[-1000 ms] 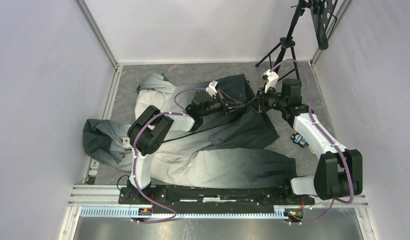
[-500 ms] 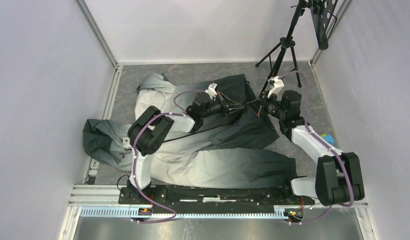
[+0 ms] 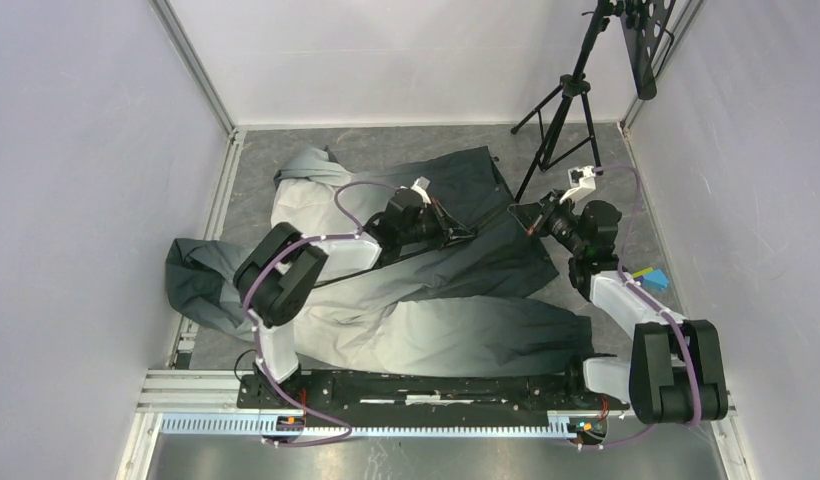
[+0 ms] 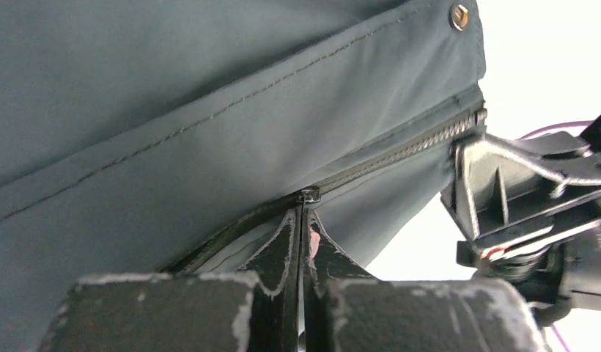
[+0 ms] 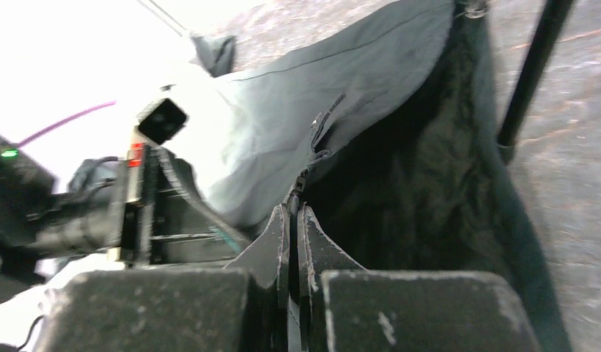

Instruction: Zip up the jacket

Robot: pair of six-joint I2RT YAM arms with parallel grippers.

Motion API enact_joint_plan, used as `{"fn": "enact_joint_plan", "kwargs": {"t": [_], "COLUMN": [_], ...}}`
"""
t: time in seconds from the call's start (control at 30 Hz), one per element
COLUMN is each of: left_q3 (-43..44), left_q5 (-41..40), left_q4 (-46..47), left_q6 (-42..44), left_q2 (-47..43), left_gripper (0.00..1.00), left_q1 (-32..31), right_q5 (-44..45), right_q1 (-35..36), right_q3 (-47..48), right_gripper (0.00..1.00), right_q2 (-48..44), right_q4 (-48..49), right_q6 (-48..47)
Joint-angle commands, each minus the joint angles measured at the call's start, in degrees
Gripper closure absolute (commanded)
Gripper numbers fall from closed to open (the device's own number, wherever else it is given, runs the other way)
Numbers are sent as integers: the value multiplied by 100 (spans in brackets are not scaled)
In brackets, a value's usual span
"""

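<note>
The jacket (image 3: 436, 320) lies spread on the grey floor, pale grey at the sleeves and dark at the hem. My left gripper (image 3: 464, 234) is shut on the zipper slider (image 4: 309, 195), its fingertips pinched together just below it (image 4: 303, 211). From the slider the zipper teeth (image 4: 407, 150) run taut toward my right gripper (image 3: 527, 214). That gripper (image 5: 292, 209) is shut on the jacket's hem edge (image 5: 312, 158) at the zipper's end, with the dark lining (image 5: 429, 183) to its right. The two grippers face each other a short way apart.
A black tripod (image 3: 561, 110) stands just behind the right gripper, one leg (image 5: 528, 81) close beside the jacket's hem. A small blue and yellow object (image 3: 654, 277) lies on the floor by the right arm. White walls enclose the floor on three sides.
My right gripper has shut on the hem and drawn back to the right, stretching the zipper taut. My left gripper stayed shut and shifted slightly toward me.
</note>
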Motion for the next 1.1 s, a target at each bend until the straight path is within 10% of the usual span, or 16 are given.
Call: {"fn": "enact_joint_plan", "kwargs": {"t": [0.0,0.57,1.07], "left_q3": [-100,-700,-1074], "left_q5": [-596,-2368,-4665], "left_q4": [-1844,-6283,-6923], "left_q6": [1737,4368,4905], "left_q2": [-846,-3842,-4893], "left_gripper": [98,98,98], "left_q1": [166,2564,4885], "right_q5": [913,4058,4267], "right_q1": [-155,-151,-151], "right_q3": [498,869,451], "right_gripper": [100,100,100], "right_q2": [-487,-257,272], "right_q4": [-409,-1966,-1454], "right_q6": [-823,-1537,-1758]}}
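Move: The left hand already holds the slider; the zip's top end, where it is headed, lies roughly 48 cm to its left, 11 cm back and 8 cm lower. The hood cloth is about 60 cm left and 11 cm back, the far shoulder about 37 cm left and 14 cm ahead, both near table height. From the right hand, still gripping the zip's bottom end, the slider is some 8 cm left, 6 cm back and 5 cm lower. Still pinching the slider, the left fingers drag it along the zip about 41 cm left towards the collar end, drifting some 5 cm back late on, while the wrist swings about 60 degrees until the fingers point forward and steeply down. The right hand keeps its hold on the zip's bottom end, pulling right some 10 cm and sinking 6 cm, then easing 2 cm back left. ##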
